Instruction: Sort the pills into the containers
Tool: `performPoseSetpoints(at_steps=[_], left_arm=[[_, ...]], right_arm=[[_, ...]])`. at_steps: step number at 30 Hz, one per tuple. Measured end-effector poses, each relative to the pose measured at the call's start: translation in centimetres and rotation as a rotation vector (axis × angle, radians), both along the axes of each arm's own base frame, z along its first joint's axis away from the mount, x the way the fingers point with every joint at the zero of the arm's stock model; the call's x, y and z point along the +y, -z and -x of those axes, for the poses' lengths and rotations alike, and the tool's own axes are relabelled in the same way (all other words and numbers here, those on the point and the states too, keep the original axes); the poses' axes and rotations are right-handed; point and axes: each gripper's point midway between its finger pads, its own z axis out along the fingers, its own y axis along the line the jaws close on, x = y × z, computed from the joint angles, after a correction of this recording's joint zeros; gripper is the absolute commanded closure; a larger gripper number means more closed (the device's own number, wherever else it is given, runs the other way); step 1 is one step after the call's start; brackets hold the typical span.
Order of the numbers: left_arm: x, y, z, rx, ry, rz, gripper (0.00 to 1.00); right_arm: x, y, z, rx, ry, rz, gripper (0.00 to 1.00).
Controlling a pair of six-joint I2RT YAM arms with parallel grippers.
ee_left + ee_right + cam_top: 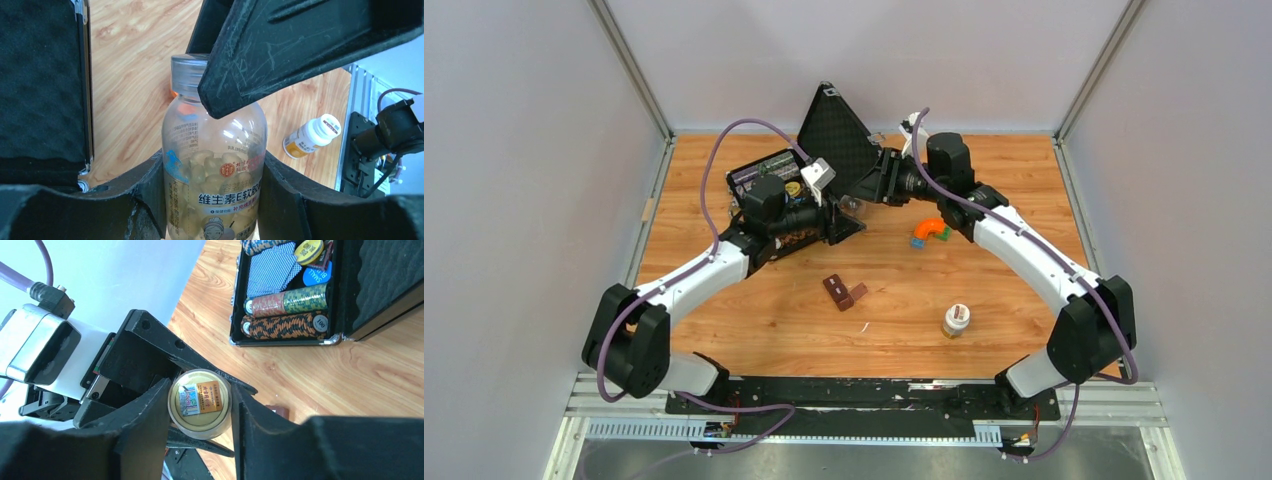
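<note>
A clear bottle (215, 145) of pale softgel pills (207, 165) is held upright between the fingers of my left gripper (212, 167), which is shut on its body. My right gripper (200, 392) is shut on the bottle's clear cap (200, 405), with one finger pressed against each side. In the left wrist view one right finger (300, 45) crosses over the cap (189, 75). From above, both grippers meet at the bottle (856, 204) beside the black case. The containers (844, 292), a small brown strip, lie on the wood at mid-table, apart from both grippers.
An open black case (769, 185) of poker chips stands at the back left, its lid (834, 125) raised. A white-capped yellow bottle (957, 320) stands near the front right. An orange and blue piece (929, 232) lies under the right arm.
</note>
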Motion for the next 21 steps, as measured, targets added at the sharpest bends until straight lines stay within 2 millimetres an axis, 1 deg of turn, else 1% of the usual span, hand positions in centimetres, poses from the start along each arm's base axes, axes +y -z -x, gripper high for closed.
performPoseSetpoints(at_steps=[4,6,10,15,16,17,18,19,20,21], left_arm=[[-0.1,-0.3,0.0,0.022,-0.006,0.02,1.0],[-0.2,-0.3,0.4,0.033,0.013,0.024,1.0],[-0.6,-0.9,1.8,0.05,0.099,0.039,1.0],[-1.2,-2.3,4.1,0.072,0.245,0.047,1.0],[-1.1,-2.4,4.6,0.078,0.273,0.047,1.0],[-1.1,-2.6,5.2,0.085,0.313,0.048,1.0],[-1.0,-2.7,5.5,0.091,0.334,0.047,1.0],[-0.9,-2.7,5.8,0.098,0.354,0.043,1.0],[-0.9,-2.7,5.9,0.096,0.367,0.037,1.0],[-0.9,-2.8,6.0,0.083,0.389,0.033,1.0]], right_arm=[[0.0,-0.2,-0.1,-0.023,-0.003,0.0,0.93],[0.0,-0.3,0.1,-0.05,-0.036,0.005,1.0],[-0.5,-0.9,1.3,-0.111,-0.172,-0.011,1.0],[-1.1,-2.2,3.9,-0.231,-0.396,-0.052,1.0],[-1.1,-2.3,4.4,-0.25,-0.431,-0.056,0.97],[-1.1,-2.5,4.9,-0.274,-0.467,-0.06,0.72],[-1.2,-2.5,5.2,-0.289,-0.487,-0.06,0.41],[-1.2,-2.6,5.3,-0.3,-0.492,-0.056,0.14],[-1.3,-2.6,5.3,-0.306,-0.485,-0.049,0.02],[-1.3,-2.6,5.0,-0.311,-0.458,-0.033,0.0]])
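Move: The cap of the pill bottle is already between the right fingers, about at their pinch point. From the left hand, which grips the bottle body, it lies some 5 cm up and 2 cm ahead. On the table about 22 cm below the right hand, the brown pill box lies roughly 10 cm back and 3 cm left, the orange toy blocks 18 cm right and 4 cm ahead, and the open case 16 cm left and 9 cm ahead. The bottle's cap is twisted between the two hands while both draw back about 5 cm and rise slightly: the right, still pinching the cap, turns counter-clockwise nearly 30 degrees, tilting its fingers up, as the left keeps hold of the bottle body and turns it clockwise about 20. At the end the right fingers open and let go of the cap. ##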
